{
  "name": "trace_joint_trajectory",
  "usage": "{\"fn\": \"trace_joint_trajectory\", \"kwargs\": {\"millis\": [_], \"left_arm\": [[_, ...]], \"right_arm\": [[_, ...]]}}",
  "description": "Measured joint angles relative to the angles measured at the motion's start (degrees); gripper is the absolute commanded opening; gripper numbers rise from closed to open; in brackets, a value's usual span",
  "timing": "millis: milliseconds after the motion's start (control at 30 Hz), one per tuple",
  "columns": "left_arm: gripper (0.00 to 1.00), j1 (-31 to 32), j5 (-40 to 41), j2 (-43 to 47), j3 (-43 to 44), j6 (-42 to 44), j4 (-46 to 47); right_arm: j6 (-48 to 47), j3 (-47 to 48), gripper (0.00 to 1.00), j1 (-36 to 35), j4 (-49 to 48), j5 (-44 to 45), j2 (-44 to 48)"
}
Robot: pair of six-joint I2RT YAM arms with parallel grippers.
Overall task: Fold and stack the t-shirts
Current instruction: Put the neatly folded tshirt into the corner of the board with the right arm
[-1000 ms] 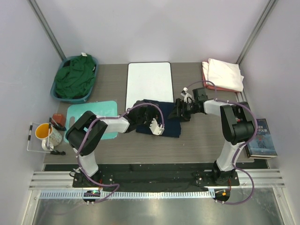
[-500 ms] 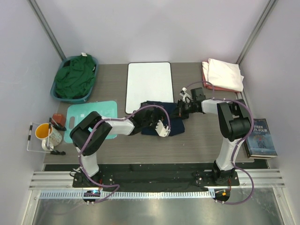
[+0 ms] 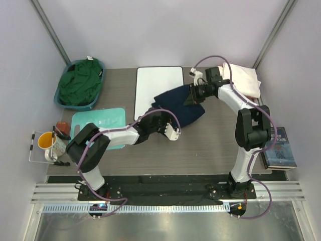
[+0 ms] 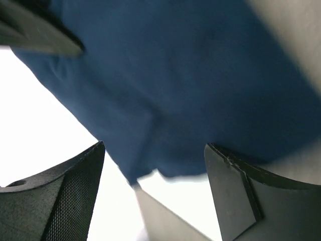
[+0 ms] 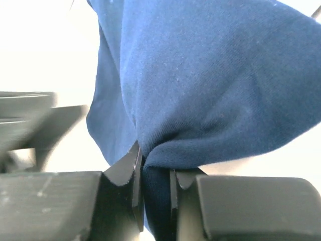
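The dark navy t-shirt (image 3: 178, 108) hangs in the air over the table's middle, stretched from back right to near left. My right gripper (image 3: 193, 94) is shut on a fold of it (image 5: 210, 90), and the cloth is pinched between its fingers (image 5: 134, 165). My left gripper (image 3: 154, 116) is open and empty, just below the shirt's lower left end (image 4: 170, 85). The dark green t-shirt (image 3: 80, 83) lies bunched in a blue basket. The cream-white t-shirt (image 3: 242, 79) lies folded on the salmon-pink t-shirt (image 3: 219, 81) at the back right.
A white board (image 3: 160, 83) lies at the back middle, partly under the hanging shirt. A teal mat (image 3: 98, 123) lies on the left. A mug (image 3: 50, 143) in a clear stand is at the left edge. A book (image 3: 281, 148) is at the right edge.
My right gripper has lifted the navy shirt off the table and carried it toward the back right. The shirt now hangs stretched. My left gripper has drawn back a little to the left.
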State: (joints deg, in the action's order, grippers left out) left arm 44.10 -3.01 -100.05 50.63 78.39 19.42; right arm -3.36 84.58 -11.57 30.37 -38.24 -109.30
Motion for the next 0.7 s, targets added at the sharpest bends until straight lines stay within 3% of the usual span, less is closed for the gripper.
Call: {"fn": "trace_joint_trajectory", "kwargs": {"millis": [167,367,567,700], "left_arm": [[0.8,-1.8,0.0,10.4,-1.9,0.3,-4.4],[0.8,-2.6,0.0,20.9,-4.7,1.4,-10.0],[0.8,-3.5,0.0,25.4,-8.5,1.7,-14.5],[0.8,-4.9,-0.1,27.3,-10.4,2.1,-17.0]], "right_arm": [[-13.3,13.3,0.01,1.7,5.1,6.6,-3.1],[-25.4,28.8,0.01,3.9,11.4,14.9,-12.9],[-32.4,48.8,0.01,6.5,17.8,21.7,-25.8],[-35.8,52.0,0.01,8.0,18.8,25.6,-27.3]]}}
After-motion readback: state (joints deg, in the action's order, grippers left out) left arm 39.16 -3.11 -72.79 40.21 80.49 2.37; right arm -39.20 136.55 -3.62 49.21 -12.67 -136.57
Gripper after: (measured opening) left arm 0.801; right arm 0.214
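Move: The right hand holds the folded navy t-shirt by its right-hand part. The white folded stack in the far right corner lies about 15 cm ahead of this hand and 24 cm to its right, some 7 cm lower. The white board's middle is roughly 16 cm to the right hand's left and 2 cm ahead, about 9 cm below. From the left hand the same stack lies some 18 cm ahead and 37 cm to its right, about 5 cm lower. Keeping its pinch on the navy t-shirt, the right hand sweeps it forward and to the right, some 23 cm in all, away from the white board towards the white stack, rising a few centimetres early on; the wrist turns so that the fingers swing from pointing left to more forward and down. The left hand, fingers still wide open, lifts about 9 cm, then sinks a little while drawing left and slightly back. ##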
